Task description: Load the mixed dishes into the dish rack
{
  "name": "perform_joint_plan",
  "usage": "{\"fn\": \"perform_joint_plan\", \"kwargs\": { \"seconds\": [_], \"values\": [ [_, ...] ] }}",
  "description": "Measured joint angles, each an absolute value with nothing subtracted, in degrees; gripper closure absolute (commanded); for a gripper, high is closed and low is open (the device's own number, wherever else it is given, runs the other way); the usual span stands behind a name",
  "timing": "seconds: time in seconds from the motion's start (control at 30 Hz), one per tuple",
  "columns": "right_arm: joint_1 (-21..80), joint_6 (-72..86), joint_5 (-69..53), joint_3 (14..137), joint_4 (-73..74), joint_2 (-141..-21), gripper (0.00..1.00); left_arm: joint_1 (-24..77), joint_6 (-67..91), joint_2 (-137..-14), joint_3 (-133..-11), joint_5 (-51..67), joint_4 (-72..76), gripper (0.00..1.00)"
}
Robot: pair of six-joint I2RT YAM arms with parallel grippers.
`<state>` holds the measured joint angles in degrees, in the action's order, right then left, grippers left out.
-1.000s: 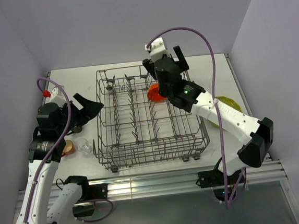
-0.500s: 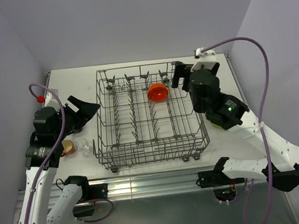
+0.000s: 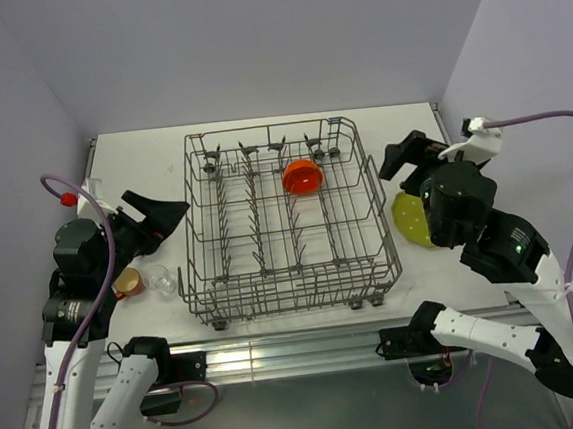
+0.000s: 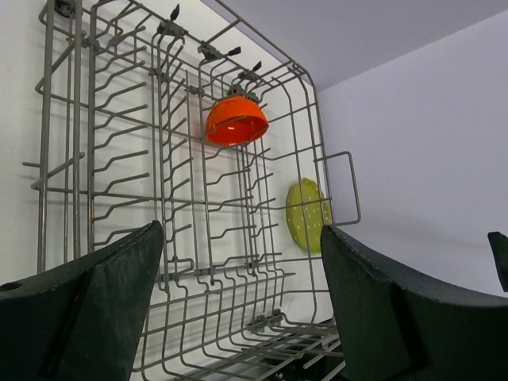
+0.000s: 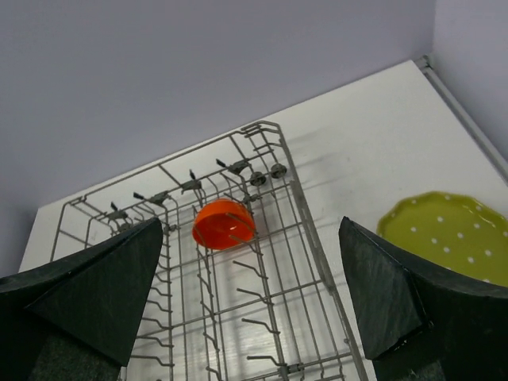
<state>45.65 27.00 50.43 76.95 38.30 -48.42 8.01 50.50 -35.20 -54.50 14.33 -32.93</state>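
Observation:
The dish rack (image 3: pixel 292 299) is a grey wire basket in the middle of the table. An orange bowl (image 3: pixel 302 176) leans on edge among the tines in its back row, also seen from the wrists as the orange bowl (image 4: pixel 236 121) (image 5: pixel 224 224). A yellow-green plate (image 3: pixel 408 220) (image 5: pixel 452 234) (image 4: pixel 308 214) lies flat right of the rack. My right gripper (image 3: pixel 404 156) (image 5: pixel 251 222) hovers open and empty above the plate's far edge. My left gripper (image 3: pixel 161 211) (image 4: pixel 240 230) is open and empty just left of the rack.
A small copper-coloured cup (image 3: pixel 129 281) and a clear glass (image 3: pixel 160 281) stand on the table left of the rack's front corner, below my left gripper. Purple walls close in the table at the back and on both sides.
My right arm has swung away from the bowl in the rack, out to the right over the plate. The bowl stays in the rack. My left arm has drawn back slightly to the left.

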Motion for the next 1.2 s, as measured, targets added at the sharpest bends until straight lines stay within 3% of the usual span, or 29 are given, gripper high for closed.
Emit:
{"fn": "perform_joint_plan", "kwargs": {
  "seconds": [0.23, 0.4, 0.73, 1.2],
  "values": [
    [37.04, 33.17, 53.04, 76.44, 45.74, -44.99, 0.00, 8.01, 50.76, -35.88, -54.50, 16.32, -33.87, 0.14],
    [21.12, 34.79, 46.35, 72.25, 47.83, -43.94, 0.00, 8.01, 50.74, -35.83, -54.89, 16.82, -34.20, 0.13],
    [9.82, 35.77, 34.96, 60.31, 48.10, -45.91, 0.00, 8.01, 50.26, -35.92, -55.75, 17.74, -35.05, 0.13],
    [-13.91, 40.88, 20.71, 43.20, 41.89, -46.76, 0.02, 8.01, 50.26, -37.63, -55.75, 19.81, -34.81, 0.13]
  ]
}}
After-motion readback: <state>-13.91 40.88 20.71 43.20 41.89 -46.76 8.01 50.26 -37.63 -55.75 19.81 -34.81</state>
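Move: The green plate lies about 16 cm to the right hand's right, 5 cm ahead and some 40 cm below. The dish rack's right rim is only about 3 cm to that hand's right, 6 cm ahead and 30 cm down, and the orange bowl, already in the rack, is roughly 17 cm ahead, 15 cm left and 36 cm below. From the left hand, the plate lies some 50 cm right, 7 cm ahead and 32 cm lower. Swing the empty right gripper rightward off the dish rack's right rim, about 10 cm almost level at first, then sink it steeply some 25 cm towards the green plate, still easing right. Tip the fingers down about 30 degrees and turn them clockwise on the way, keeping them wide open and stopping above the near part of the plate without touching it. ##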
